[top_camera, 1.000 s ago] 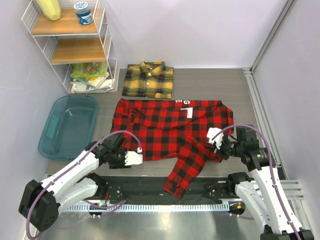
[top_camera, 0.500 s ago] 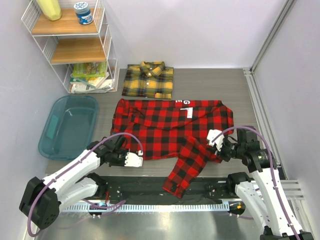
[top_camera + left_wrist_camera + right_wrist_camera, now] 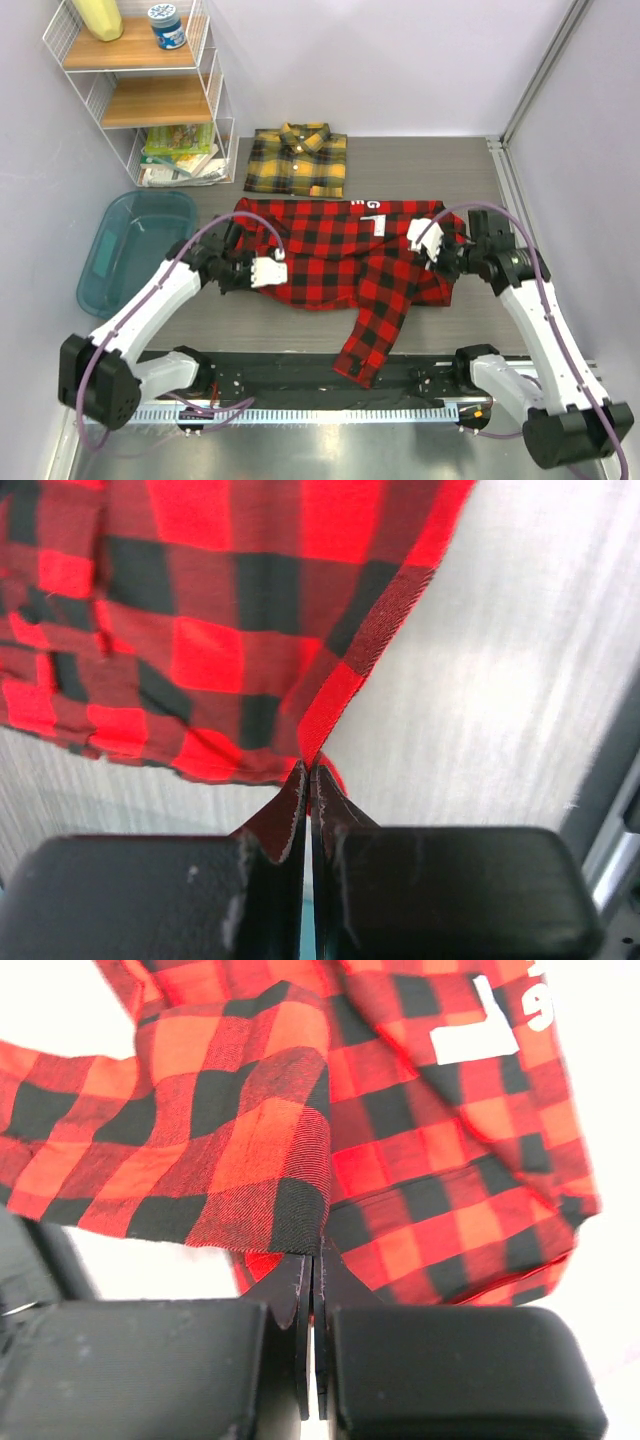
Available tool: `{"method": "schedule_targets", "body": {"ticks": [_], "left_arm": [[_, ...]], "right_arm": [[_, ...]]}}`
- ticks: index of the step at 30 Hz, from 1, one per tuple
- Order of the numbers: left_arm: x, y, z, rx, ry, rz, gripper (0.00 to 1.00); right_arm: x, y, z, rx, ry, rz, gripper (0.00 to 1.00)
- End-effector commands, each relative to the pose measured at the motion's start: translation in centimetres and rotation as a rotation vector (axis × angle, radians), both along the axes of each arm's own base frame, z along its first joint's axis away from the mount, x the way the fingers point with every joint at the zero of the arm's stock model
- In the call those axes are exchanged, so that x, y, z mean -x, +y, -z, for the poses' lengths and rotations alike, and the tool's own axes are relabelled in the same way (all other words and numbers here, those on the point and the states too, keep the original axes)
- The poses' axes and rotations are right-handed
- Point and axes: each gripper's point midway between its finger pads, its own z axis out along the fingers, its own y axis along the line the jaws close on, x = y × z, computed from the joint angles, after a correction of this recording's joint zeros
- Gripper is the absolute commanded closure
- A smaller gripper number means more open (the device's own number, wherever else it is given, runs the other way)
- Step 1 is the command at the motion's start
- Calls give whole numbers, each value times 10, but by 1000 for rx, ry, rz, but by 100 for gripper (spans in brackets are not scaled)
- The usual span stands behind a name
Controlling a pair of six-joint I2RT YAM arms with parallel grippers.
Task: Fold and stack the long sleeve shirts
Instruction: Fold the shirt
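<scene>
A red-and-black plaid shirt with white lettering lies spread on the grey table, one sleeve trailing toward the near edge. My left gripper is shut on the shirt's near hem and holds it lifted over the cloth. At the right side, my right gripper is shut on the shoulder end of the trailing sleeve and raised above the shirt's body. The yellow-and-black plaid shirt lies folded at the back of the table.
A teal plastic tub sits at the left. A wire shelf with books and jars stands at the back left. A black strip runs along the near edge between the arm bases.
The left gripper closed on the near hem. Both grippers lifted the near edge and carried it away from the front edge, over the shirt; the cloth's front edge followed.
</scene>
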Motion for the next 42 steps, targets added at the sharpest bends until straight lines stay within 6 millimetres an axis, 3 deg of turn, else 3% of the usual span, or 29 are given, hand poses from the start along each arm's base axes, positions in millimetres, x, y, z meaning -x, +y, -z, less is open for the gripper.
{"method": "schedule_targets", "body": {"ticks": [1, 7, 9, 19, 30, 42], "left_arm": [[-38, -6, -12, 48, -14, -29, 100], [-78, -4, -17, 64, -43, -69, 100], [-87, -4, -14, 67, -33, -81, 100], [-111, 0, 3, 46, -12, -110, 100], [-117, 7, 3, 84, -31, -146, 100], [-141, 7, 2, 113, -116, -188, 100]], "right_arm": [[-45, 5, -29, 29, -125, -49, 99], [-87, 8, -39, 47, -156, -51, 99], [-97, 9, -33, 55, -137, -61, 99], [-143, 11, -35, 58, -160, -60, 99], [-164, 18, -44, 24, -216, -75, 99], [-180, 18, -31, 32, -218, -64, 99]]}}
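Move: The red checked shirt's near edge is already pinched in both hands. Its far left corner, to which the left hand's cloth is taken, lies about 25 cm ahead of that hand and some 9 cm lower. The folded yellow shirt is roughly 39 cm ahead and 17 cm right, the empty bin 10 cm ahead and 31 cm left. From the right hand, the far right corner is 26 cm ahead, 4 cm right and 17 cm lower; the loose sleeve cuff lies 20 cm back and 20 cm left. The shirt's raised near edge is carried forward over the body towards the far edge, both shut grippers keeping their pinch. The right hand goes about 16 cm at nearly constant height; the left goes some 12 cm, sinking slightly on the way and turning about 10 degrees counter-clockwise. Both start fast and slow down in the second half. ##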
